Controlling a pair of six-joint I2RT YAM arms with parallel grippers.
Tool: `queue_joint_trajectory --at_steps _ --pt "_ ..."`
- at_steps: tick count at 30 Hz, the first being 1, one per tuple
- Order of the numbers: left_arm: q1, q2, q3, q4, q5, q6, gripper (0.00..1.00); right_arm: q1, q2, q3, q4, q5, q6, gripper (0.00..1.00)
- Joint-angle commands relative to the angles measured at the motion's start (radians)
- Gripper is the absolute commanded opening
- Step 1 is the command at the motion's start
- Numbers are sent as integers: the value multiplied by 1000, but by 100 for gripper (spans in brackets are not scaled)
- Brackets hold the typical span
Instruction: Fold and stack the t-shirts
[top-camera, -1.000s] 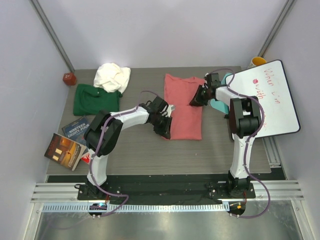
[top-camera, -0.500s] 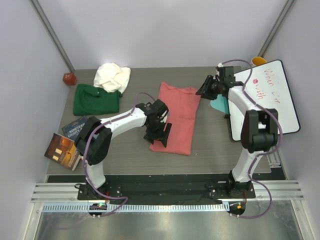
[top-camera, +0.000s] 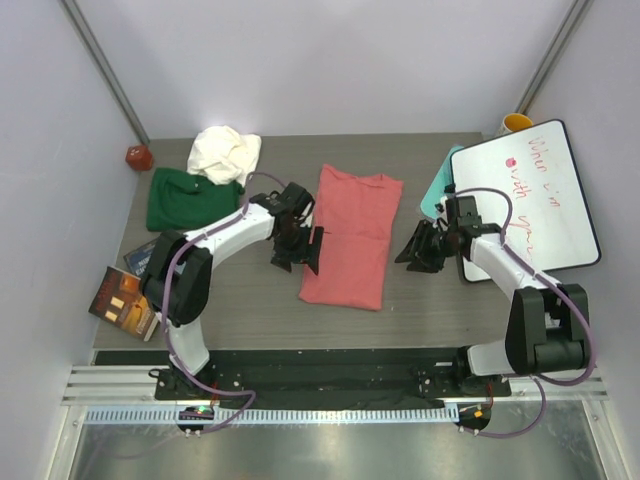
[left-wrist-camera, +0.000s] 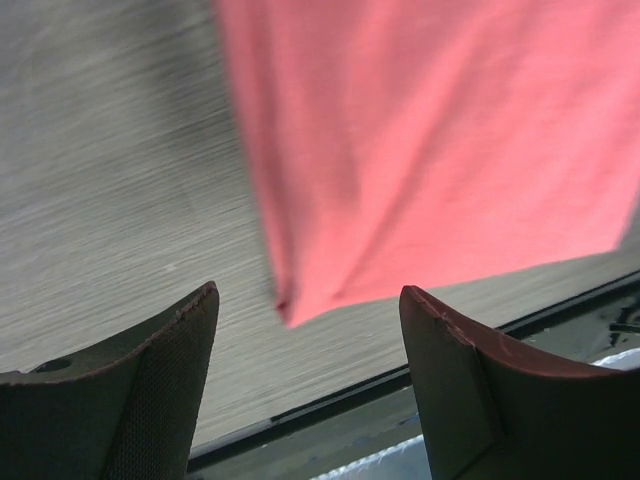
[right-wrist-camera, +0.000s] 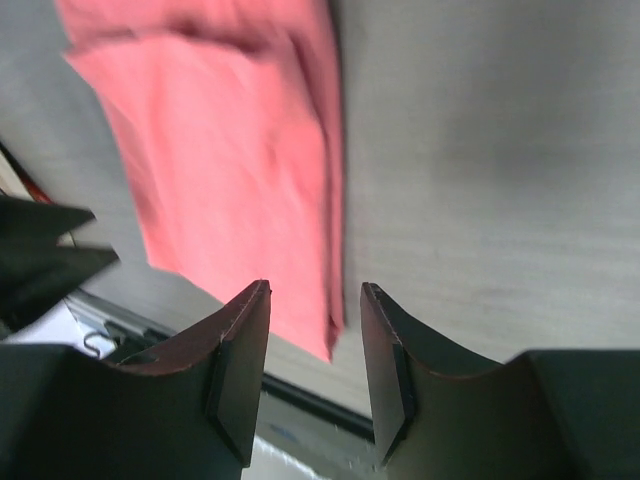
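The salmon-pink t-shirt (top-camera: 352, 235) lies flat in the middle of the table as a long folded strip, neck end to the back. My left gripper (top-camera: 298, 250) stands open just off its left edge, nothing between the fingers; in the left wrist view the shirt's near corner (left-wrist-camera: 430, 140) sits beyond that gripper (left-wrist-camera: 310, 310). My right gripper (top-camera: 418, 250) is open and empty to the right of the shirt, whose right edge (right-wrist-camera: 220, 150) shows past this gripper (right-wrist-camera: 315, 295). The dark green t-shirt (top-camera: 190, 200) lies folded at the back left. The cream-white t-shirt (top-camera: 225, 152) sits crumpled at its back edge.
Two books (top-camera: 135, 300) lie at the table's left front corner. A small red object (top-camera: 138, 156) is at the back left. A whiteboard (top-camera: 530, 195) covers the right side, with a teal item (top-camera: 437, 190) at its left edge and a yellow cup (top-camera: 516, 122) behind it.
Both grippers have opened and let go of the pink shirt, which now lies flat. The left gripper has pulled off to the shirt's left, the right one toward the front right.
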Motion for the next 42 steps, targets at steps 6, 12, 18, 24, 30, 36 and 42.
queue_joint_trajectory --at_steps 6,12,18,24,30,36,42 --pt "81 6 -140 69 100 47 73 5 -112 -146 -49 -114 0 47" --pt "84 29 -188 121 168 47 73 46 -64 -189 -46 -165 -19 48" --pt "97 43 -212 121 180 78 73 129 -34 -241 55 -142 46 49" --pt "103 44 -218 122 194 86 72 212 39 -228 103 -61 93 49" --pt "114 40 -217 115 198 99 72 212 63 -212 132 -32 118 50" --pt "120 46 -212 112 204 104 72 217 103 -189 161 -30 132 50" --pt "121 69 -211 115 220 104 71 243 213 -184 187 -53 121 51"
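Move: The folded pink t-shirt's near right corner lies about 11 cm back from the right hand, 8 cm to its left and 7 cm below; the teal mat is some 18 cm ahead and 6 cm to the right of that hand. The shirt's near left corner lies roughly 8 cm straight back from the left hand and 6 cm below; the green t-shirt is about 15 cm ahead and 27 cm to that hand's left. Towards the pink shirt's near right corner the right hand comes back about 10 cm, swinging left and down some 6 cm each, tips roughly 15 degrees, then eases forward 2 cm, its half-open fingers straddling the side edge. The left hand sinks about 4 cm and draws back and left some 3 cm each beside the near left corner, then waits there, fingers still wide open. ##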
